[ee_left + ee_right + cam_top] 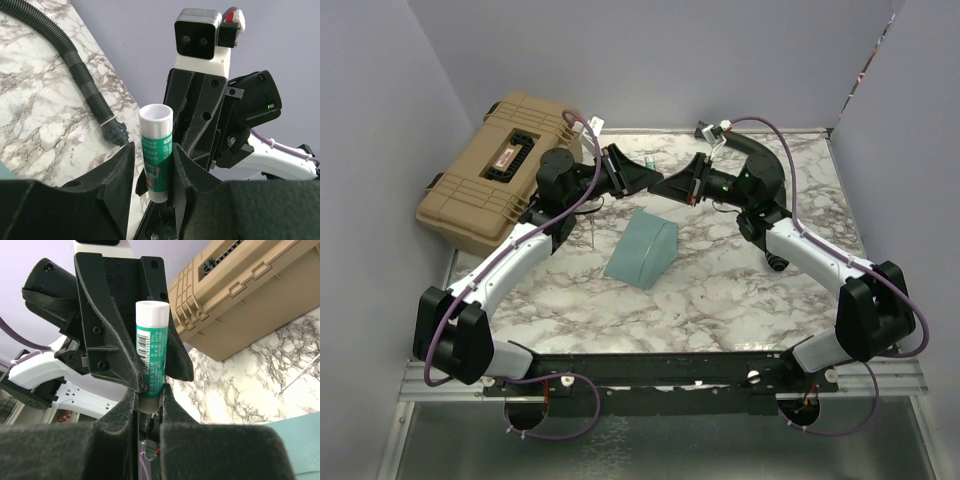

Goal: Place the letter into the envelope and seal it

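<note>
The teal envelope (642, 250) lies mid-table with its body bulging upward; corners of it show in the wrist views (300, 440) (4, 172). The letter is not in view. At the back of the table the two grippers meet tip to tip. A green-and-white glue stick (151, 347) (156, 150) stands between them. My right gripper (148, 392) (675, 186) is shut on the stick's lower end. My left gripper (153, 150) (642, 178) straddles the stick's body: one finger touches it, while the other stands apart with a visible gap.
A tan hard case (500, 170) (240, 295) sits at the back left, close behind the left arm. A thin metal rod (590, 232) lies left of the envelope. A black ribbed hose (75, 65) rests on the marble. Grey walls enclose the back and both sides.
</note>
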{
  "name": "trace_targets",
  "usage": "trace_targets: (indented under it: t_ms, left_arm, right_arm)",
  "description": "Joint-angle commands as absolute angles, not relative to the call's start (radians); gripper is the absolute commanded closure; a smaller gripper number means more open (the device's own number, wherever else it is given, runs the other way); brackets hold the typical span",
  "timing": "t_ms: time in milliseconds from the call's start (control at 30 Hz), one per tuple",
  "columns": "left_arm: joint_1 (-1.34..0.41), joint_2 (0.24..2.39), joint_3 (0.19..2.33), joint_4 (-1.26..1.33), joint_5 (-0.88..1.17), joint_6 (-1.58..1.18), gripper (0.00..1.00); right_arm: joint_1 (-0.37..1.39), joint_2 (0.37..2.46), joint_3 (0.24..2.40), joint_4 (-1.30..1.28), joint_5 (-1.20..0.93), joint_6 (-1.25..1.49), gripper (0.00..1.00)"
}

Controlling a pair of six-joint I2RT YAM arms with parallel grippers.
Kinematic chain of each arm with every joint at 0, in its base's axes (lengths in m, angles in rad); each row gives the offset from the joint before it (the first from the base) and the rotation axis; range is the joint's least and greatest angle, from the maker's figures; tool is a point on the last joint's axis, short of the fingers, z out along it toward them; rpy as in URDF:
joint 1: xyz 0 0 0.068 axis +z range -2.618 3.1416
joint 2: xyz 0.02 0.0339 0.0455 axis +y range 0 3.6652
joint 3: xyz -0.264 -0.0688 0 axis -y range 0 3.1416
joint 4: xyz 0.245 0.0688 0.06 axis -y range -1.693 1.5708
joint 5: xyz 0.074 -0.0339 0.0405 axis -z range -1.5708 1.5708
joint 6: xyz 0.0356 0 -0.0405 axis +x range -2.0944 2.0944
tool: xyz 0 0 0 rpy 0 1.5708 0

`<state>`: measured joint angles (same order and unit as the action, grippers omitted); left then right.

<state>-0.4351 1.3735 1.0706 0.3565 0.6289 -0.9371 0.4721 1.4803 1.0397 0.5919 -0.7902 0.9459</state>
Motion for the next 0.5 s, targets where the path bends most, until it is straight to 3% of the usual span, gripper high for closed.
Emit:
trace_targets:
  t_ms: [0,67,100,133,167,200,267,333,467]
  left_arm:
    - [-0.444,1.371,1.025,0.348,0.660,-0.918,0.66]
    - [-0.443,1.370,1.023,0.351,0.651,-0.903,0.75]
    - [-0.444,1.371,1.024,0.350,0.651,-0.894,0.85]
    - [-0.443,1.373,1.027,0.352,0.648,-0.881,0.96]
    - [-0.443,1.374,1.028,0.351,0.645,-0.866,1.00]
    - [-0.442,1.372,1.028,0.345,0.638,-0.843,1.00]
    - [-0.442,1.370,1.031,0.316,0.618,-0.785,1.00]
    - [-0.442,1.368,1.042,0.263,0.600,-0.707,1.00]
    - [-0.439,1.359,1.073,0.178,0.609,-0.544,1.00]
  right_arm:
    - [0.476,1.487,1.058,0.755,-0.810,1.000,1.00]
    - [0.475,1.492,1.058,0.768,-0.819,1.011,1.00]
    - [0.476,1.493,1.057,0.764,-0.824,1.010,0.99]
    - [0.476,1.493,1.057,0.747,-0.828,1.005,0.89]
    - [0.476,1.487,1.058,0.705,-0.828,0.988,0.74]
    - [0.476,1.478,1.059,0.661,-0.824,0.956,0.55]
    - [0.476,1.441,1.066,0.531,-0.804,0.864,0.36]
    - [0.476,1.397,1.082,0.369,-0.763,0.757,0.27]
    - [0.474,1.323,1.193,0.059,-0.607,0.605,0.25]
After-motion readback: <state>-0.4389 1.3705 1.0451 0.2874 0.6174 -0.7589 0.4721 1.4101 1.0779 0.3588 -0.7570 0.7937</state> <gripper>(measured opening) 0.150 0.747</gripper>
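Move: The glue stick stands upright, gripped in the right fingers and already between the parted left ones; its middle is only about 2 cm above either hand point. The envelope lies on the table almost directly underneath, some 28 cm below the left hand, 4 cm farther out and 2 cm to its left. The yellow-handled rod is roughly 15 cm ahead and 16 cm left of that hand, also on the table. The glue stick changes hands: the left fingers close from about a third open and pinch it, then the right ones, which held it, spread wide and let go, with that hand easing about 1 cm to the right. Once the right has opened, the left hand sinks about 3 cm with the stick, its fingertips dipping by some 5 to 10 degrees. ##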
